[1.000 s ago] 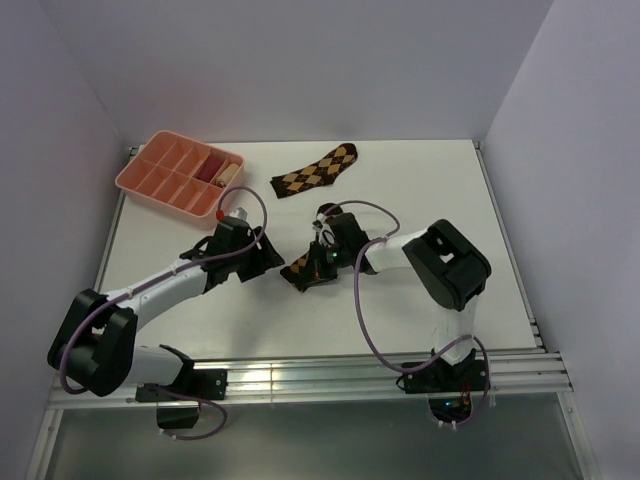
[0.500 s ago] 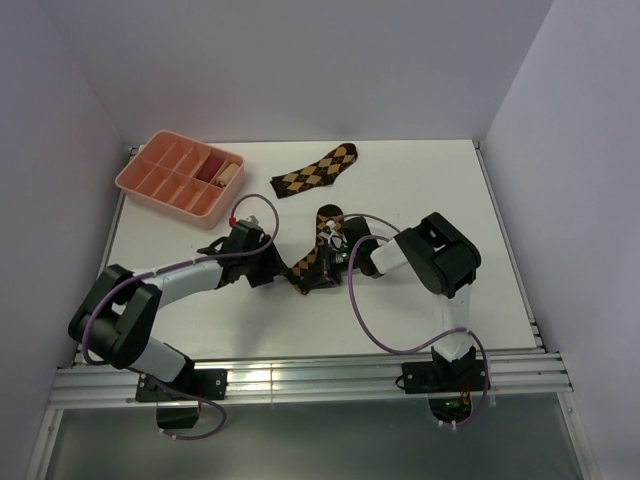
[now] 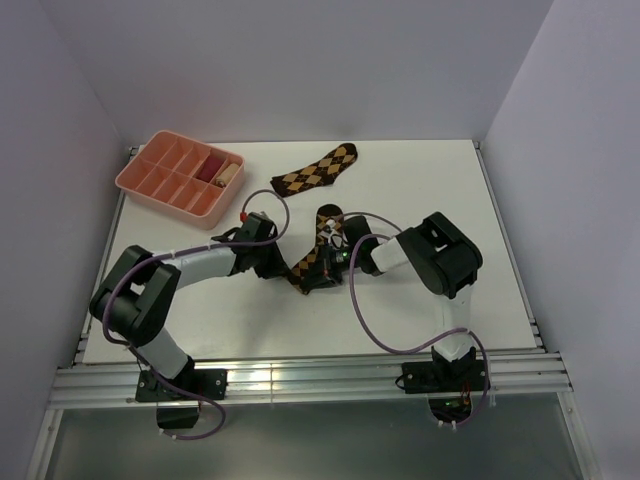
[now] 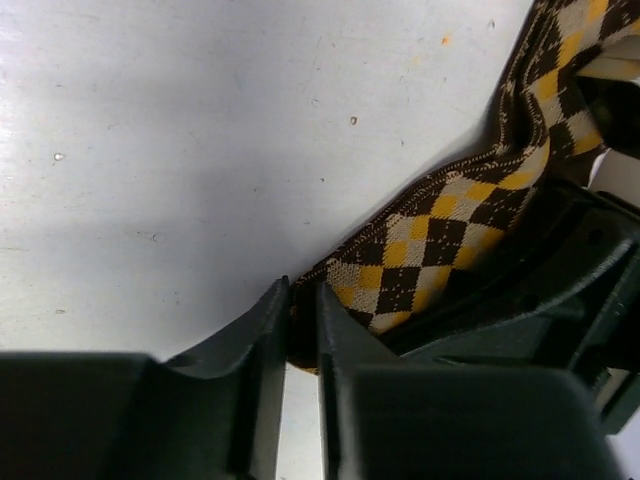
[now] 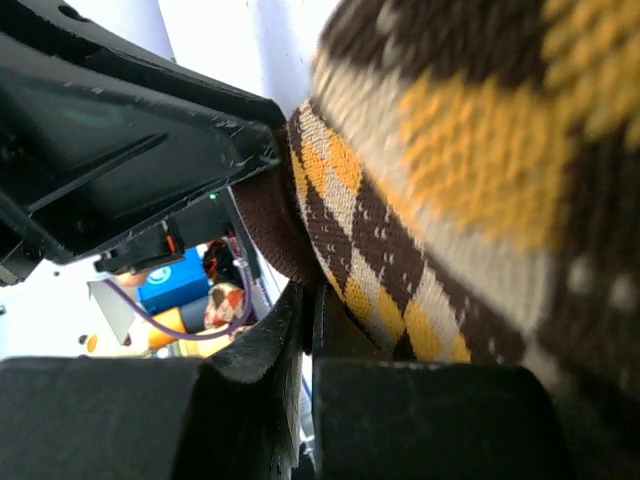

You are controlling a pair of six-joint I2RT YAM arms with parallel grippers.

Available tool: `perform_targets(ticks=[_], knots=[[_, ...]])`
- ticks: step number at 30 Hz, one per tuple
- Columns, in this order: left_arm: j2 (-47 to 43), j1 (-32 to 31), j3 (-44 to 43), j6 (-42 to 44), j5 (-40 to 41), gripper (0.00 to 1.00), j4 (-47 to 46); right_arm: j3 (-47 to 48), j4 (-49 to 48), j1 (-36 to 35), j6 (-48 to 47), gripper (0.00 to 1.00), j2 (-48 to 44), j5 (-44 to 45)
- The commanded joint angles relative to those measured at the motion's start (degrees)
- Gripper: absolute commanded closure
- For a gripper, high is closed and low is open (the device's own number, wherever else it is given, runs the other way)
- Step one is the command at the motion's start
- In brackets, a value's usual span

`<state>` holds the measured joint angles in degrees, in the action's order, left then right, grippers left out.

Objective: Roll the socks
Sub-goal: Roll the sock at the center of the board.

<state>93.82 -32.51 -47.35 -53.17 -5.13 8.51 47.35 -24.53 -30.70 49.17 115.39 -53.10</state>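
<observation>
Two dark brown argyle socks are in view. One sock point(image 3: 316, 171) lies flat at the back of the table. The other sock point(image 3: 322, 232) point(image 4: 452, 215) point(image 5: 450, 150) is stretched and partly lifted between both grippers at the table's middle. My left gripper point(image 3: 291, 266) point(image 4: 303, 312) is shut on its lower brown edge, with dark fabric pinched between the fingers. My right gripper point(image 3: 319, 270) point(image 5: 308, 300) is shut on the same sock right beside it, with its fingers lying over the fabric. The two grippers nearly touch.
A pink compartment tray point(image 3: 160, 187) stands at the back left, holding a reddish roll point(image 3: 213, 165) and a beige roll point(image 3: 231, 173). White walls enclose the table on three sides. A metal rail point(image 3: 320, 378) runs along the near edge.
My left arm has swung right to the sock and its gripper has closed on the sock's lower edge. The right gripper still holds its end of the sock in place.
</observation>
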Motion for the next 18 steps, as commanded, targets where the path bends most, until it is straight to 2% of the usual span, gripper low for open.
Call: perform_targets(ticks=[1,4,6,11,14,18], knots=[[1.7,-0.5,-2.6,1.9,0.4,0.81,4.5,-0.3,9.0,0.6,-6.2,1.00,-1.0,8.4],[3.4,-0.7,-4.7,3.2,0.9,0.93,7.6,-0.3,9.9,0.4,-7.8,0.99,-3.2,9.9],[4.0,-1.0,-6.3,3.7,1.0,0.99,8.8,0.1,11.9,-0.1,-9.3,0.91,-5.1,11.5],[5.8,-1.6,-9.9,5.7,1.3,1.00,12.6,-0.3,13.7,-2.7,-15.4,0.64,-12.5,17.1],[7.1,-1.8,-11.9,6.6,0.7,1.00,14.2,-0.3,15.9,-5.1,-20.4,0.55,-17.0,23.9],[8.5,-2.0,-13.6,7.3,0.0,1.00,15.2,-0.4,18.3,-8.6,-26.0,0.51,-21.6,33.8]])
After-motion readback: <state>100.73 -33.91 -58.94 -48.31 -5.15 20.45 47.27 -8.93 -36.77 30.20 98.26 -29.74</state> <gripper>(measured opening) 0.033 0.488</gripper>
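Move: The cuff of the sock being rolled has its middle some 3 cm back and 3 cm to the right of the left hand point, about level with it, and about 2 cm ahead and 2 cm left of the right hand, whose shut fingers still hold its near corner. The toe lies roughly 17 cm ahead and 10 cm right of the left hand; the other sock lies about 27 cm ahead and 6 cm right of the left hand. The left hand stays low at the cuff's far-left corner, shuts its part-open fingers to pinch the cloth there, and eases about 1 cm to the right while its wrist turns slightly clockwise. As that pinch takes over, the right fingers open about halfway and let go of the near corner, and the right hand lifts away some 3 cm and a little forward, rolling about 25 degrees as its left-pointing fingers dip. ##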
